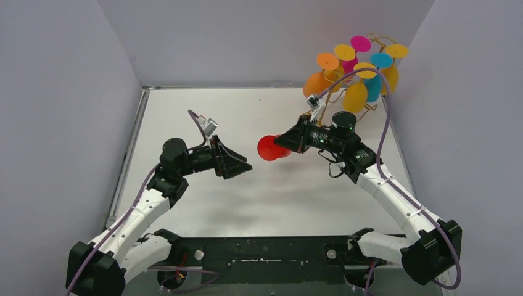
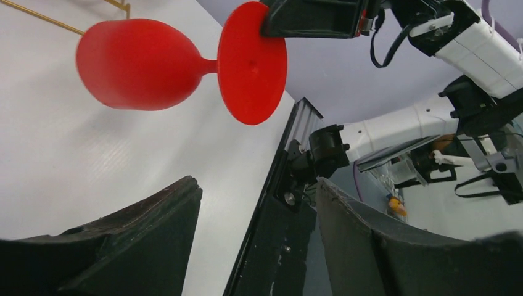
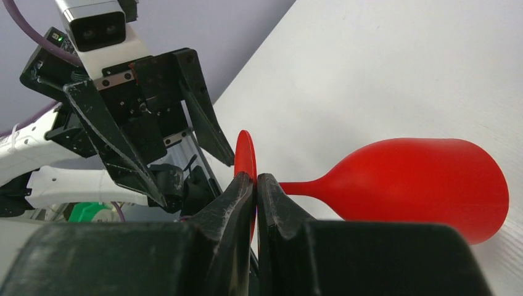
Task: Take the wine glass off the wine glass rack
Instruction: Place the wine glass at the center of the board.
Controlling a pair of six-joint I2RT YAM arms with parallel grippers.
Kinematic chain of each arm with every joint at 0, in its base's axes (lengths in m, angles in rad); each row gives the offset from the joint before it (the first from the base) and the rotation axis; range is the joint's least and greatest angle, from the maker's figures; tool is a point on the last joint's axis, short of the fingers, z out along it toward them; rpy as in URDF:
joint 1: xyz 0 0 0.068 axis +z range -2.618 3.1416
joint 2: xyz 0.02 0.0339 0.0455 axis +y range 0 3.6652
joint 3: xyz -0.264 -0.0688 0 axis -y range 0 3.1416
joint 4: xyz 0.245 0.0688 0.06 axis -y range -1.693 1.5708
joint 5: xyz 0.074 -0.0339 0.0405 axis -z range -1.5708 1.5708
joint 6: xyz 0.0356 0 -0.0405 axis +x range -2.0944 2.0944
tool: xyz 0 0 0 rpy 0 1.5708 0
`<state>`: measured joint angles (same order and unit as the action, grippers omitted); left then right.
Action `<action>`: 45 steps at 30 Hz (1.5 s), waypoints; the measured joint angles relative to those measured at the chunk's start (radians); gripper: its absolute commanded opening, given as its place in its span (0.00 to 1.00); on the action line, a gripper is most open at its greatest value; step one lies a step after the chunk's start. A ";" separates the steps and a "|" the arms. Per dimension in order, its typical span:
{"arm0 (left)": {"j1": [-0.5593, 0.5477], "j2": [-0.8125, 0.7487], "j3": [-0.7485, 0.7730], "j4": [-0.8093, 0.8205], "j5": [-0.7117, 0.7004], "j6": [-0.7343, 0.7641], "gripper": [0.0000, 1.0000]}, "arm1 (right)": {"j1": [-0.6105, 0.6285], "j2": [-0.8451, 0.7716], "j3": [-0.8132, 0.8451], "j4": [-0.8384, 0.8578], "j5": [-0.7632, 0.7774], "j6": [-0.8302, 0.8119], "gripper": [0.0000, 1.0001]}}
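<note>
A red wine glass (image 1: 269,148) hangs in the air above the middle of the table, away from the wine glass rack (image 1: 370,108). My right gripper (image 3: 256,179) is shut on the thin edge of its round foot (image 2: 253,61), and the bowl (image 3: 419,185) points down toward the table. The left gripper (image 1: 243,165) faces the foot from a short way off. It is open with nothing between its fingers (image 2: 142,240). The gold wire rack stands at the back right.
Several orange, yellow, pink and blue glasses (image 1: 354,95) hang upside down on the rack. Grey walls close in the white table (image 1: 203,111) on the left, back and right. The black base rail (image 1: 265,253) runs along the near edge.
</note>
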<state>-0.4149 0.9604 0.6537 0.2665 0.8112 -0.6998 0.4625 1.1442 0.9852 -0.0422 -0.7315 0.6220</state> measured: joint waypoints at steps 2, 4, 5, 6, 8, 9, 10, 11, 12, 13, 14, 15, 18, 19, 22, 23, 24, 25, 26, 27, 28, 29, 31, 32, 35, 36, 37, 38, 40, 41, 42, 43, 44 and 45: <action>-0.020 0.016 -0.021 0.056 0.005 -0.029 0.54 | 0.010 0.015 -0.002 0.014 -0.011 0.003 0.00; -0.031 0.040 -0.033 0.106 0.005 -0.058 0.51 | 0.018 0.031 -0.002 0.028 -0.023 0.009 0.00; -0.037 0.055 -0.034 0.128 0.005 -0.070 0.51 | 0.021 0.038 -0.002 0.034 -0.031 0.013 0.00; -0.041 0.067 -0.034 0.145 0.005 -0.079 0.50 | 0.025 0.044 -0.002 0.043 -0.039 0.018 0.00; -0.050 0.079 -0.035 0.167 0.004 -0.090 0.47 | 0.033 0.051 -0.002 0.055 -0.047 0.022 0.00; -0.056 0.082 -0.036 0.182 0.003 -0.097 0.46 | 0.039 0.054 -0.002 0.063 -0.053 0.025 0.00; -0.058 0.084 -0.036 0.192 0.003 -0.102 0.45 | 0.043 0.057 -0.002 0.071 -0.056 0.027 0.00; -0.062 0.084 -0.036 0.203 0.003 -0.105 0.43 | 0.048 0.060 -0.003 0.082 -0.063 0.031 0.00; -0.063 0.084 -0.036 0.213 0.004 -0.107 0.41 | 0.052 0.063 -0.005 0.095 -0.066 0.037 0.00; -0.064 0.084 -0.036 0.222 0.004 -0.109 0.39 | 0.058 0.065 -0.006 0.105 -0.071 0.044 0.00; -0.065 0.086 -0.036 0.232 0.005 -0.111 0.37 | 0.062 0.066 -0.010 0.115 -0.073 0.048 0.00; -0.066 0.088 -0.036 0.239 0.005 -0.113 0.35 | 0.067 0.068 -0.013 0.125 -0.078 0.051 0.00; -0.072 0.093 -0.043 0.263 0.003 -0.117 0.24 | 0.083 0.082 -0.015 0.154 -0.089 0.064 0.00; -0.073 0.093 -0.049 0.268 -0.001 -0.120 0.22 | 0.087 0.086 -0.015 0.160 -0.092 0.065 0.00; -0.076 0.093 -0.075 0.279 -0.006 -0.126 0.18 | 0.108 0.098 -0.015 0.171 -0.096 0.065 0.00; -0.077 0.093 -0.082 0.282 -0.007 -0.127 0.18 | 0.115 0.101 -0.015 0.171 -0.096 0.064 0.00; -0.079 0.093 -0.087 0.286 -0.007 -0.129 0.18 | 0.121 0.103 -0.015 0.171 -0.095 0.062 0.00; -0.080 0.093 -0.089 0.287 -0.007 -0.129 0.18 | 0.122 0.105 -0.015 0.172 -0.096 0.060 0.00; -0.080 0.092 -0.093 0.292 -0.010 -0.129 0.17 | 0.123 0.108 -0.015 0.174 -0.096 0.058 0.00; -0.081 0.090 -0.097 0.295 -0.017 -0.130 0.17 | 0.123 0.109 -0.015 0.175 -0.097 0.056 0.00; -0.081 0.085 -0.102 0.298 -0.023 -0.130 0.17 | 0.123 0.111 -0.016 0.176 -0.097 0.055 0.00; -0.081 0.080 -0.106 0.299 -0.027 -0.131 0.17 | 0.125 0.111 -0.017 0.177 -0.098 0.053 0.00; -0.081 0.066 -0.113 0.299 -0.037 -0.131 0.18 | 0.128 0.112 -0.018 0.182 -0.101 0.052 0.00; -0.082 0.059 -0.117 0.299 -0.043 -0.130 0.17 | 0.129 0.113 -0.018 0.188 -0.101 0.052 0.00; -0.082 0.046 -0.125 0.303 -0.057 -0.134 0.08 | 0.132 0.113 -0.022 0.200 -0.101 0.053 0.00; -0.082 0.046 -0.127 0.306 -0.059 -0.136 0.03 | 0.134 0.113 -0.022 0.201 -0.100 0.052 0.00; -0.082 0.046 -0.128 0.307 -0.061 -0.137 0.00 | 0.134 0.113 -0.024 0.206 -0.101 0.051 0.00; -0.082 0.046 -0.128 0.307 -0.064 -0.140 0.00 | 0.134 0.113 -0.026 0.211 -0.100 0.050 0.00; -0.082 0.043 -0.133 0.311 -0.072 -0.146 0.00 | 0.134 0.113 -0.028 0.220 -0.101 0.046 0.00; -0.082 0.040 -0.137 0.314 -0.074 -0.149 0.00 | 0.134 0.113 -0.029 0.222 -0.102 0.045 0.00; -0.082 0.036 -0.140 0.316 -0.075 -0.150 0.00 | 0.135 0.113 -0.030 0.225 -0.103 0.045 0.00; -0.082 0.031 -0.143 0.316 -0.076 -0.151 0.00 | 0.135 0.113 -0.033 0.229 -0.104 0.045 0.01; -0.082 0.024 -0.148 0.317 -0.078 -0.151 0.00 | 0.135 0.113 -0.033 0.229 -0.105 0.046 0.02; -0.082 0.018 -0.152 0.317 -0.078 -0.151 0.00 | 0.135 0.113 -0.034 0.230 -0.106 0.046 0.04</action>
<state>-0.4965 0.9783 0.5014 0.5831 0.7334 -0.8509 0.5976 1.2568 0.9516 0.1879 -0.8371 0.6682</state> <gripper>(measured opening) 0.029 0.062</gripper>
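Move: About 7 cm to the right of the left hand and 4 cm ahead, at its own height, is the foot of the upside-down red wine glass. The right hand already pinches that foot, whose middle lies 3 cm left and 1 cm back of it; the open left fingers it heads for are some 8 cm left and 6 cm back, about 3 cm lower or less. From the right hand, the red bowl hangs roughly 9 cm below, 1 cm ahead and 1 cm right; the nearest yellow glass is 22 cm right, 14 cm ahead, 12 cm below. Carrying the red glass by its foot, the right hand goes about 5 cm left and 3 cm back towards the left hand, turning some 15 degrees counter-clockwise, then holds there with its grip kept. The left hand reaches a couple of centimetres right, eases back slightly while sinking a little, and shuts its fingers on the near rim of the foot. ##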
